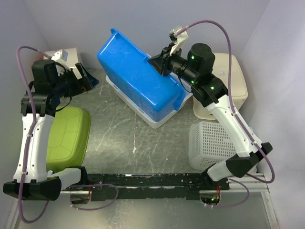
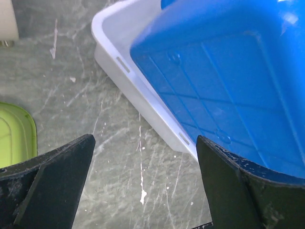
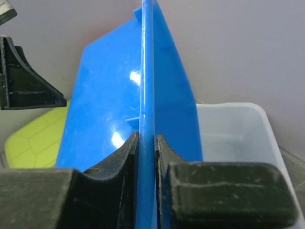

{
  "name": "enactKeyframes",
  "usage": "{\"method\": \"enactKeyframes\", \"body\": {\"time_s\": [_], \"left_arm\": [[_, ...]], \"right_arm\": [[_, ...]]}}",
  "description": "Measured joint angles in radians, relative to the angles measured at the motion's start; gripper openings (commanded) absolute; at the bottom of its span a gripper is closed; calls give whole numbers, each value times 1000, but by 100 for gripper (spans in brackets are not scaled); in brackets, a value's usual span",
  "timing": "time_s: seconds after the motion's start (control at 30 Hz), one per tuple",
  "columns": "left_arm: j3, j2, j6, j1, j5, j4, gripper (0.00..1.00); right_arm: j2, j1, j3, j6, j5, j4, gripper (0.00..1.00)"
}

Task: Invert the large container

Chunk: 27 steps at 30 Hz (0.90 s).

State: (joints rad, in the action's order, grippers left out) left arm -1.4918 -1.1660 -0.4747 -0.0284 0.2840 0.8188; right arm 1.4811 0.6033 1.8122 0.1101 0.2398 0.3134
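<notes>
The large container (image 1: 136, 78) is a blue plastic tub, tipped up on edge with its ribbed underside facing the camera. It is held tipped with its lower side in a white tray (image 1: 148, 118). My right gripper (image 1: 159, 62) is shut on the tub's upper rim at the back right. In the right wrist view the thin blue rim (image 3: 147, 71) runs straight up between the closed fingers of that gripper (image 3: 147, 137). My left gripper (image 1: 88, 76) hangs open at the back left, apart from the tub. The left wrist view shows its gripper (image 2: 145, 140) over bare table beside the blue underside (image 2: 228, 81) and the tray (image 2: 138, 78).
A lime green tub (image 1: 66, 136) lies upside down at the left front. A white mesh basket (image 1: 209, 143) stands at the right front, with a cream bin (image 1: 233, 88) behind it. A small white drum lies on its side in the back left corner. Walls close in on three sides.
</notes>
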Motion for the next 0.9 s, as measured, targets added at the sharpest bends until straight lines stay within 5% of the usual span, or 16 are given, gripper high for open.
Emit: {"method": "enactKeyframes", "body": {"time_s": [0.5,0.9], "left_arm": [[-259,109,-5,0,-121,1,100],[-387,205,-83,0,-282,-6,99]], "right_arm": [[-206,-2,-38,271,111,57,0],[-379,1,-559,641,420,-65,0]]}}
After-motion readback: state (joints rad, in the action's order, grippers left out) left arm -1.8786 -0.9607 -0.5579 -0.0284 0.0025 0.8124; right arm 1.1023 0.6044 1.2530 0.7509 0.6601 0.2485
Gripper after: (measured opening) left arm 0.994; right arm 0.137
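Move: My right hand holds the blue container by its rim, the container's middle about 12 cm below the hand. The bare table it heads for lies some 16 cm back, 5 cm left and 47 cm down. The white tub is 12 cm ahead and 40 cm below. The green container sits 14 cm back and 38 cm left, the perforated basket 16 cm back and 34 cm right, both some 41 cm down. From my left hand, the blue container's middle is about 20 cm right, 2 cm ahead, at hand height. Keeping its pinch on the rim, my right hand swings the blue container back off the white tub towards the bare near table, about 15 cm, first rising 5 cm, then dipping to 8 cm below its start while tipping downward and turning counter-clockwise. My open left hand clears out of the way, up some 20 cm and back, drifting left, its fingers tilting up. ##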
